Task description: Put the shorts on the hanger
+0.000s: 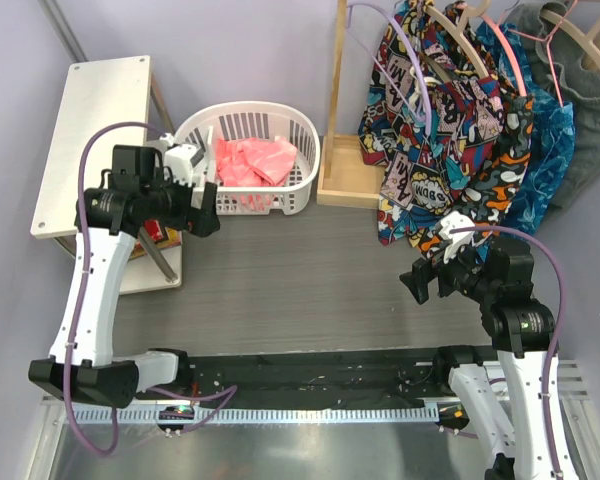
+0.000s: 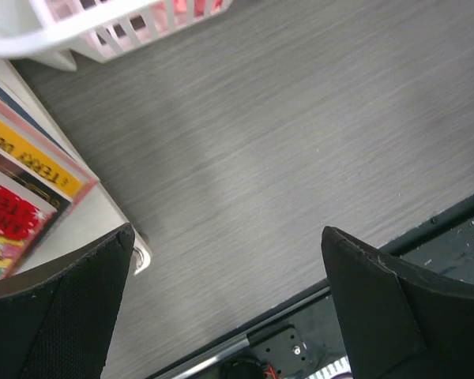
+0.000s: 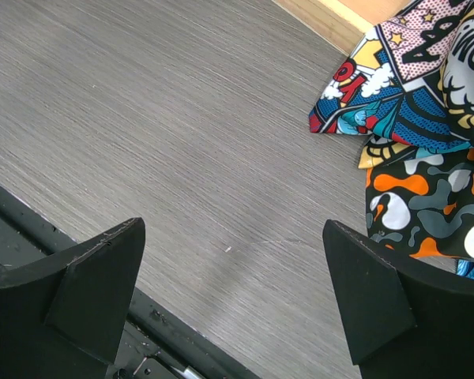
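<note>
The coral-pink shorts [image 1: 252, 160] lie crumpled inside a white laundry basket [image 1: 302, 150] at the back of the table. The left wrist view catches a sliver of their pink [image 2: 174, 11] through the basket slats. The thin lavender hanger [image 1: 418, 62] hangs on the rack at the back right, in front of comic-print garments. My left gripper [image 1: 205, 208] [image 2: 227, 237] hovers open just in front of the basket's left end, with nothing between its fingers. My right gripper [image 1: 430, 280] [image 3: 233, 229] is open and empty over the bare table, below the hanging clothes.
A white shelf [image 1: 90, 140] with books [image 2: 16, 181] stands at the left. A wooden rack base [image 1: 348, 178] sits right of the basket. Comic-print garments [image 1: 430, 150] [image 3: 411, 87], a blue one [image 1: 545, 150] and a grey one [image 1: 592, 130] hang at the back right.
</note>
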You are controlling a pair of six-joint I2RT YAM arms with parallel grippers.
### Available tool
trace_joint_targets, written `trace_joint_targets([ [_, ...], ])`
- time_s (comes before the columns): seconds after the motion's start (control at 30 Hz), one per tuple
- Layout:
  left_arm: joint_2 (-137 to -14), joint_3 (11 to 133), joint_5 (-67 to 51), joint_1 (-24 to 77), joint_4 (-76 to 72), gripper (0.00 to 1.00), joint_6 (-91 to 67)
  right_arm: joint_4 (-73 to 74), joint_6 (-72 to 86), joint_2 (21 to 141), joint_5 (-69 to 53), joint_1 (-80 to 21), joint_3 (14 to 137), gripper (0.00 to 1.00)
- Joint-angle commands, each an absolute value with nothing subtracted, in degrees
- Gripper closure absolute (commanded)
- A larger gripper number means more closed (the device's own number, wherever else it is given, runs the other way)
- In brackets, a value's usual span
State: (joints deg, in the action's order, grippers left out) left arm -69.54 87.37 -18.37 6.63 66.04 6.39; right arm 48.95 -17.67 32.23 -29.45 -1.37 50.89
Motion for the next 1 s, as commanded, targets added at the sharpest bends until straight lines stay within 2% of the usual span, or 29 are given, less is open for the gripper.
trace_joint_targets([
  [0.0, -73.1, 94.0, -17.4, 6.6, 65.0, 0.00, 5.8, 47.6, -17.8, 32.3, -29.1, -1.2, 52.8, 0.00],
  [0.3, -85.2, 106.1, -15.5, 6.9, 63.1, 0.00, 3.2, 45.9, -17.2, 34.6, -29.2, -1.1, 53.9, 0.00],
  [0.43, -93.8, 115.6, -17.3, 7.8, 64.0, 0.00, 3.6, 45.4, -17.1, 35.5, -29.2, -1.2, 53.9, 0.00],
  [0.97, -131.6, 131.6, -7.9, 12.8, 48.3, 0.00, 5.4, 46.8, -17.0, 38.8, -28.8, -1.2, 55.7, 0.00],
])
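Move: Ahead of the left hand, about 31 cm out, 5 cm to its right and 20 cm below, the pink shorts lie crumpled in the white laundry basket, whose middle is at nearly the same spot. The shelf's top is about 12 cm ahead and 20 cm left of this hand, roughly at its height; the wooden stand's base is some 28 cm ahead, 26 cm right and 24 cm below. From the right hand the shorts lie about 38 cm ahead, 36 cm left, 15 cm lower. Reaching quickly forward, the empty left hand lifts about 3 cm on the way out, drifts some 5 cm right, then swoops down about 15 cm into the basket's mouth above the near part of the shorts, roughly 26 cm farther out in all. The fingers stay wide open and the wrist keeps nearly the same slant, pointing forward and down; no grip on the cloth yet. ##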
